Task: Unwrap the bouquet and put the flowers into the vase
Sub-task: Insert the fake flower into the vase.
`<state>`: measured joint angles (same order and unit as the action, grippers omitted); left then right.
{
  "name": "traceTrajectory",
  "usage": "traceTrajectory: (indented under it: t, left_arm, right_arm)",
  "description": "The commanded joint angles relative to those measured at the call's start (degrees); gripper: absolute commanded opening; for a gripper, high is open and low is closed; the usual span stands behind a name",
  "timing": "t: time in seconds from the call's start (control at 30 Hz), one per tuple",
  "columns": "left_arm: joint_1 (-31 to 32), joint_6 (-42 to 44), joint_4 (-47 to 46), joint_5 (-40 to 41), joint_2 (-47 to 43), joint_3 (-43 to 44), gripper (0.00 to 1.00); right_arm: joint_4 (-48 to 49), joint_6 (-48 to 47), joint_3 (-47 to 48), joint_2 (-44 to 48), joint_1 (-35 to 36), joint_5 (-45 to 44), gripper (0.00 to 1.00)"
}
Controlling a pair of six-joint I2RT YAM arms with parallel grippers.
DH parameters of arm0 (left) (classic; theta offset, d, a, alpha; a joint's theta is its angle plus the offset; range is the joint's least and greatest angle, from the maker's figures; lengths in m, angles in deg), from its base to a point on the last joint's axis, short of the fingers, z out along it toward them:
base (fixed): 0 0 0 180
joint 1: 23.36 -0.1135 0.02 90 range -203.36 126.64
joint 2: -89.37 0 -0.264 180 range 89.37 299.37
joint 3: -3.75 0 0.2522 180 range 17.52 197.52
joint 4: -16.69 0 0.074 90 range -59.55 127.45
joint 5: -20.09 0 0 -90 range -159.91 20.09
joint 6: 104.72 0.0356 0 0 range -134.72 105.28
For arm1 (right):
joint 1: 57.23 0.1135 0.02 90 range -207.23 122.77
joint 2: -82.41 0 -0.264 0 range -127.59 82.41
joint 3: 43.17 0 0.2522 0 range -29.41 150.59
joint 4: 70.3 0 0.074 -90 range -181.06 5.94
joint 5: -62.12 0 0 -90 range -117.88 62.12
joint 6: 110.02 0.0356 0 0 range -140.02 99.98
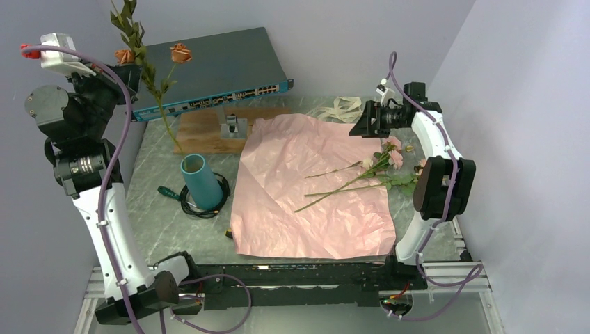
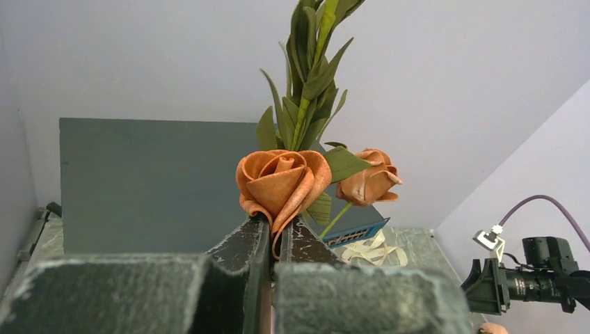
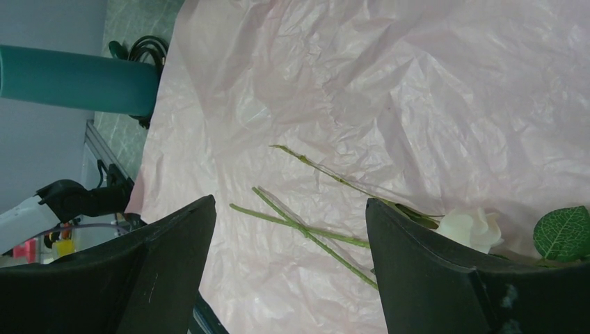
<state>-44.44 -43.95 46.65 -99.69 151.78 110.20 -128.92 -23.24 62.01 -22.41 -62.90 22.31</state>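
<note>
The bouquet lies unwrapped: its pink paper [image 1: 313, 188] [image 3: 389, 83] is spread flat on the table. My left gripper [image 1: 131, 69] [image 2: 280, 233], raised at the far left, is shut on flowers: two rust-orange roses [image 2: 282, 182] [image 1: 181, 52] and a leafy green sprig [image 1: 126, 17]. Their long stem [image 1: 163, 111] hangs down towards the teal vase [image 1: 202, 182] [image 3: 76, 80], ending just inside its mouth. More flowers [image 1: 379, 167], pink and white, lie on the paper's right side. Above their thin green stems [image 3: 306, 233] hovers my right gripper [image 1: 367, 120] [image 3: 291, 205], open and holding nothing.
A black cable coil [image 1: 209, 205] lies around the vase's foot. The cream ribbon [image 1: 344, 108] rests at the back, beside a wooden board [image 1: 202, 132] with a small metal part [image 1: 232, 125]. A blue network switch [image 1: 209, 69] leans on the rear wall. Walls close both sides.
</note>
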Motion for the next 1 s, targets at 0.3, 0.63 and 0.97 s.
traceTrajectory:
  t: [0.3, 0.63, 0.97]
  left_arm:
    - [-1.28, -2.15, -21.32, -12.86, 2.12, -7.77, 0.0]
    - [-1.21, -1.61, -21.32, -16.41, 2.39, -12.44, 0.0]
    - [-1.18, 2.21, -10.25, -23.99, -1.67, -17.7, 0.0]
  right_arm:
    - [-3.74, -4.52, 2.19, 1.01, 0.31, 1.0, 0.82]
    - [-5.19, -5.83, 1.17, 1.8, 0.31, 1.13, 0.82]
    - [-6.9, -7.29, 2.8, 0.67, 0.22, 1.13, 0.82]
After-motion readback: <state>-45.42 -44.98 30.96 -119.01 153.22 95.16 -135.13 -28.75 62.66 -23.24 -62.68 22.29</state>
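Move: Below the left hand, which already holds the tall orange-rose stem upright, the vase's middle lies about 43 cm down, 4 cm back and 4 cm to the right. The cable coil circles the vase's foot, 3 cm back and 4 cm right of the hand; the green screwdriver handle is level with it, 9 cm left, and the wooden board about 25 cm ahead, 10 cm right. From the right hand the vase lies some 48 cm left, 14 cm back and 8 cm lower. Lowering the rose stem towards the vase mouth, the left hand sinks about 7 cm and works some 3 cm to the right, reaching a little forward at first and then easing slightly back. The wrist turns clockwise nearly 20 degrees, swinging the stem's lower end over to the mouth; the shut fingers keep their pinch just under a rose head. ##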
